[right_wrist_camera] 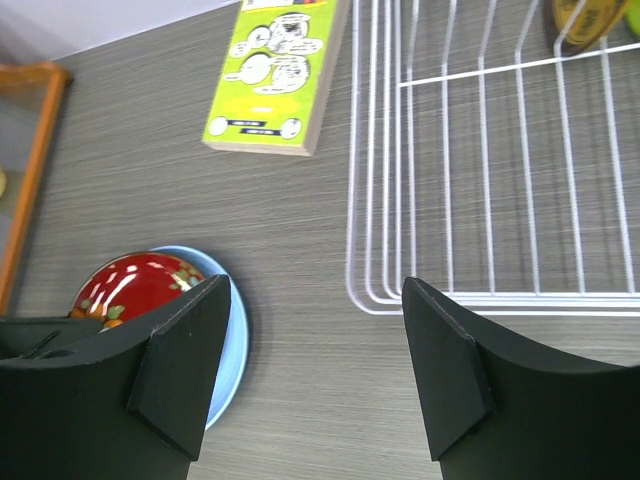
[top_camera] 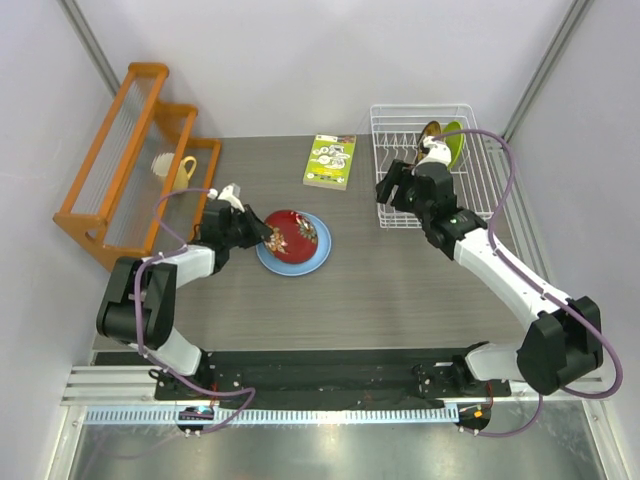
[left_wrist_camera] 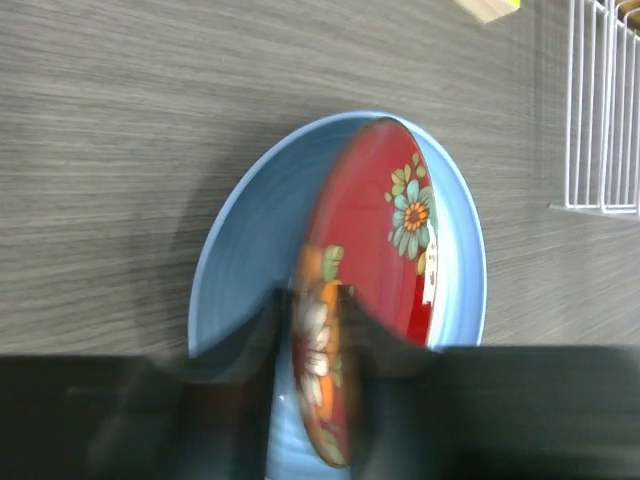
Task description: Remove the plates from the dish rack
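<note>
The dark-red floral plate (top_camera: 290, 235) (left_wrist_camera: 390, 250) leans steeply on the light-blue plate (top_camera: 303, 264) (left_wrist_camera: 250, 240), which lies flat on the table. My left gripper (top_camera: 262, 232) (left_wrist_camera: 315, 300) is shut on the red plate's near rim, with a blurred finger on each side. The white dish rack (top_camera: 378, 140) (right_wrist_camera: 450, 150) stands at the back right. A yellow plate (top_camera: 432, 130) (right_wrist_camera: 580, 20) and a lime-green plate (top_camera: 455, 145) stand upright at its far end. My right gripper (top_camera: 392, 200) (right_wrist_camera: 315, 300) hovers open and holds nothing, just outside the rack's near-left corner.
A green-and-white booklet (top_camera: 331, 161) (right_wrist_camera: 280, 75) lies left of the rack. An orange wooden rack (top_camera: 120, 150) stands at the far left with a small mug (top_camera: 175, 165) inside it. Walls close in the table on the left, the back and the right.
</note>
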Robot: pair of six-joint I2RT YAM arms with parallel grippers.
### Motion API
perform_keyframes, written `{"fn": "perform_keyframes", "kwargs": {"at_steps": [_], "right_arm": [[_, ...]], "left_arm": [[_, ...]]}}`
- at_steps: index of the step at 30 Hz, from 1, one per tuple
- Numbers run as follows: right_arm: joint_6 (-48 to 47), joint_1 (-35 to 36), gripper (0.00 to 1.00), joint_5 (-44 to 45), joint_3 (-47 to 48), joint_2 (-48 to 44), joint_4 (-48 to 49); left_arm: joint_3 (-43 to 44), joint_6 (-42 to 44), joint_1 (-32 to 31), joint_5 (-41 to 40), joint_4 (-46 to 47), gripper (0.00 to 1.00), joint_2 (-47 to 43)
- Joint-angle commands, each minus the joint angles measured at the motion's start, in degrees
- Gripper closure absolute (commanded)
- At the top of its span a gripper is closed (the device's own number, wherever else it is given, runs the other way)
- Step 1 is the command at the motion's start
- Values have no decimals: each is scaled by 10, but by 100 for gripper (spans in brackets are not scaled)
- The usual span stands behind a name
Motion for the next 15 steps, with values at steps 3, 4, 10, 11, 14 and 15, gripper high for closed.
{"fn": "perform_keyframes", "kwargs": {"at_steps": [3,4,10,11,14,15], "right_arm": [[-42,-19,25,54,26,-6,-21],[-55,-22,25,75,34,2,-26],[-104,-48,24,135,82,40,-39],[-115,-54,24,151,90,55,-40],[-144,-71,24,183,124,84,-37],[-152,-77,24,199,133,107,-33]], "left_arm": [[24,16,0,12,-27,49,16],[25,17,-1,9,-32,45,17],[34,37,-1,-14,-72,30,-8],[39,41,-1,-27,-82,22,-13],[47,59,-1,-48,-113,3,-44],[48,66,-1,-51,-124,2,-62]]}}
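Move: My left hand pinches the upper-left rim of the tilted red plate; the blue plate's middle lies about 7 cm to its right, 3 cm back and 4 cm below. The yellow book is some 19 cm ahead of this hand, 16 cm right, 4 cm lower. From my empty right hand the brown plate in the rack is roughly 13 cm ahead, 12 cm right and 10 cm below, with the green plate 6 cm to its right. I let the red plate go: my left hand sinks about 2 cm towards the blue plate, drawing back slightly, while its fingers spread from nearly shut to wide open, then it starts back up. Meanwhile my right hand, fingers still open and empty, sweeps about 8 cm right over the rack and then also forward towards the brown plate, turning clockwise and rolling left side down. ##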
